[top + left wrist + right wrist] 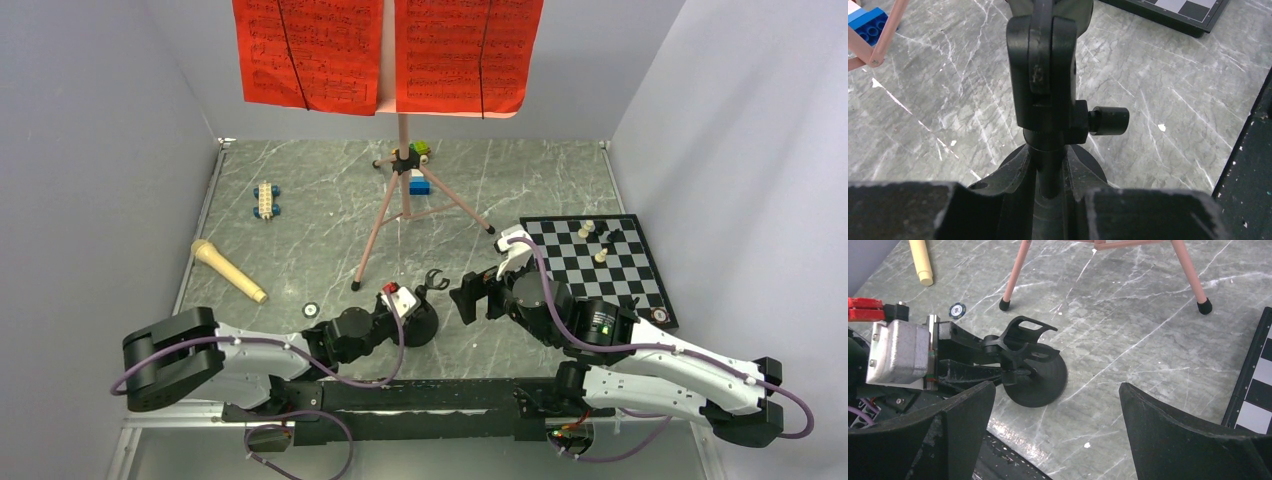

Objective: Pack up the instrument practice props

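The small black round-base mic stand (428,312) stands near the table's front middle, its clip (433,279) up. My left gripper (414,318) is shut on its thin post (1049,172), a finger pressed against each side. The right wrist view shows that stand (1040,377) with the left fingers (965,356) reaching in from the left. My right gripper (478,298) hovers open just right of it, nothing between its jaws. The pink tripod music stand (404,190) rises at the back with red sheet-music pages (305,50) on its desk. The beige microphone (228,270) lies at left.
A chessboard (640,285) with a few pieces sits at the right. A small toy block car (266,199) and a blue block (419,183) lie near the tripod's legs. A little round disc (311,310) rests by the left arm. Grey walls close in three sides.
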### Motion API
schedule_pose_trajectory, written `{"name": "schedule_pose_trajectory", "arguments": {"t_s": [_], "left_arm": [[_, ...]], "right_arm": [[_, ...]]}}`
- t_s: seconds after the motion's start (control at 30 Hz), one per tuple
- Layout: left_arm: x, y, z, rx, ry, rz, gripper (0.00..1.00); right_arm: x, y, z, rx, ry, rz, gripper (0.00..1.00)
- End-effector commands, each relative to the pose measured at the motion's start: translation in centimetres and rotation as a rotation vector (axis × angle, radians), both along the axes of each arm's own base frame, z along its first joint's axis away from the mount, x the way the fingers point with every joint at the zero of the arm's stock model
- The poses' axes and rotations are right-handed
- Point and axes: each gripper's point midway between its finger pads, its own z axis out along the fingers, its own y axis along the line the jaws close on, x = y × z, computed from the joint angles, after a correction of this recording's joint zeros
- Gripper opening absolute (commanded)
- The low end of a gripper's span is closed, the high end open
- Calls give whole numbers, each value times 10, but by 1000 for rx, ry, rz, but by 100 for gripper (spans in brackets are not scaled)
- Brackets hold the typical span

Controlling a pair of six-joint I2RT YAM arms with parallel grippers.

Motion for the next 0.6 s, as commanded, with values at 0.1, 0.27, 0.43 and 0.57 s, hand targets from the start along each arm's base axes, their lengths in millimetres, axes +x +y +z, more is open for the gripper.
{"name": "schedule_pose_trajectory", "arguments": {"t_s": [0.1,0.27,0.43,0.57], "left_arm": [[-1,18,88,-162,-51,46,0],[10,83,139,-223,-60,262,0],[58,159,135,-174,39,518,0],[95,212,129,-237,140,712,0]], "right_arm": [[2,-2,23,57,-32,-13,100],[3,1,18,53,-38,-5,100],[3,11,12,49,-33,21,100],[2,17,11,54,-35,41,100]]}}
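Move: The left hand already grips the microphone stand's post, its base on the table some 10 cm below; the microphone, lying where the stand is heading, is about 42 cm to this hand's left and 13 cm ahead. The round chip sits some 23 cm left and 3 cm ahead, and the tripod's left foot about 13 cm left and 9 cm ahead. From the idle right hand the microphone lies roughly 52 cm left, 14 cm ahead and 22 cm below. Keeping its shut grip on the post, the left hand first lifts the microphone stand nearly straight up off the table, drifting a little left, to about 14 cm higher. From there it sweeps fast to the left and then also forward, around 18 cm left in all, past the near side of the tripod's left foot towards the microphone, while the hand swings some 35 degrees counter-clockwise. ##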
